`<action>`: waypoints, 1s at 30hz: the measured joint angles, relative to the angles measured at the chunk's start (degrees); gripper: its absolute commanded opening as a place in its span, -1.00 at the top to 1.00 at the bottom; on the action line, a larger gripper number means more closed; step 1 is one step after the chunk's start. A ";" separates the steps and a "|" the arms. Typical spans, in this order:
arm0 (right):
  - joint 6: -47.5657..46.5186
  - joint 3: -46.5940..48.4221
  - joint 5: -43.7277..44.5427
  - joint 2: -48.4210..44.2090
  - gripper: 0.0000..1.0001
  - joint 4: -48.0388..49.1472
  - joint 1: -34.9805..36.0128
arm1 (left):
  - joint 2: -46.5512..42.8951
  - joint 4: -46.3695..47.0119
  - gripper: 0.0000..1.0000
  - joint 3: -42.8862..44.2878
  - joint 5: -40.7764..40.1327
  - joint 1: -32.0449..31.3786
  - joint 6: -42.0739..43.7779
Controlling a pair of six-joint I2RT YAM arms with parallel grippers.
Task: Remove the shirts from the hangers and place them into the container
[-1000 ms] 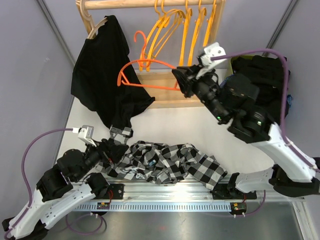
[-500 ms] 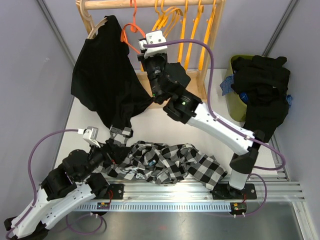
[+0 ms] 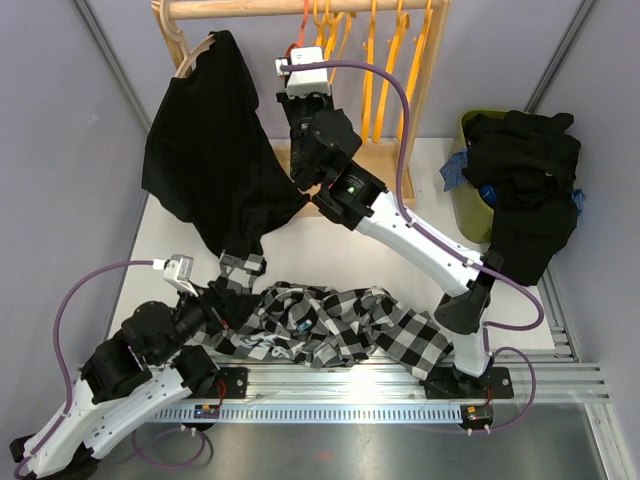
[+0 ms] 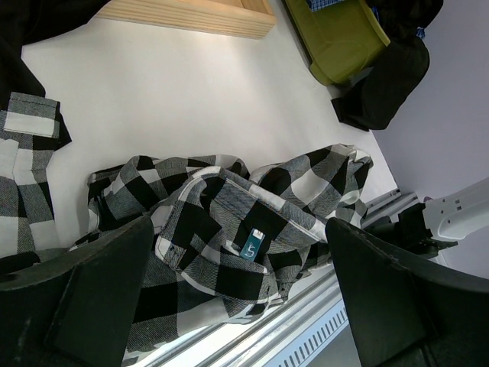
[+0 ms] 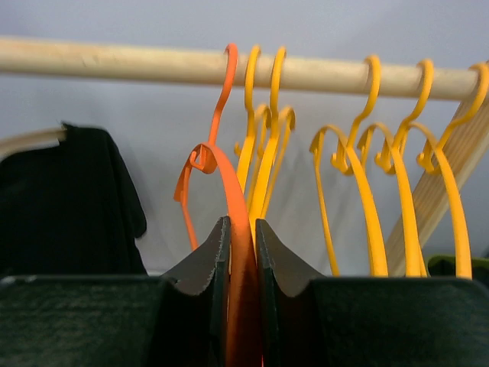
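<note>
My right gripper (image 5: 243, 225) is shut on a red-orange hanger (image 5: 229, 176) whose hook sits over the wooden rod (image 5: 114, 63), left of several yellow-orange hangers (image 5: 367, 191). From above, that gripper (image 3: 305, 110) is raised under the rod. A black shirt (image 3: 205, 140) hangs at the rod's left end. The checked shirt (image 3: 340, 325) lies crumpled along the table's front edge. My left gripper (image 3: 232, 275) stands open just above its left part, and the collar tag (image 4: 254, 243) shows between the fingers. The olive-green container (image 3: 468, 190) at the right holds black shirts (image 3: 525, 170) that spill over its rim.
The rack's pale wooden base (image 4: 191, 15) stands on the table behind the checked shirt. Grey walls close in on both sides. A metal rail (image 3: 340, 385) runs along the near edge between the arm bases.
The right arm swung left and across to the rod, carrying the red-orange hanger, whose hook now sits over the rod. The left arm stayed still.
</note>
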 measured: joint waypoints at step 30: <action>23.98 -31.93 -15.85 -32.57 -0.99 -28.13 -0.92 | 3.30 1.73 -0.98 3.34 -0.24 0.00 1.29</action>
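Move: The right hand grips the orange hanger by one shoulder, with its hook over the rail. The hook's spot on the rail is about 14 cm ahead of the hand, 1 cm left and 11 cm above. Two yellow hangers hang on the rail roughly 3 cm to the right of that spot; the black shirt is some 16 cm left of the hand, 9 cm ahead and 8 cm lower. From the left hand, the spot is about 40 cm ahead, 10 cm right and 42 cm up. Still pinching the orange hanger, the right hand sinks about 5 cm to set the hook down on the rail, then draws back and right; on the way its fingers open wide and let go. It keeps backing away from the rail, ending some 8 cm back and 6 cm right, fingertips tipping down about 15 degrees and turning counter-clockwise. The open left hand rises about 2 cm. ##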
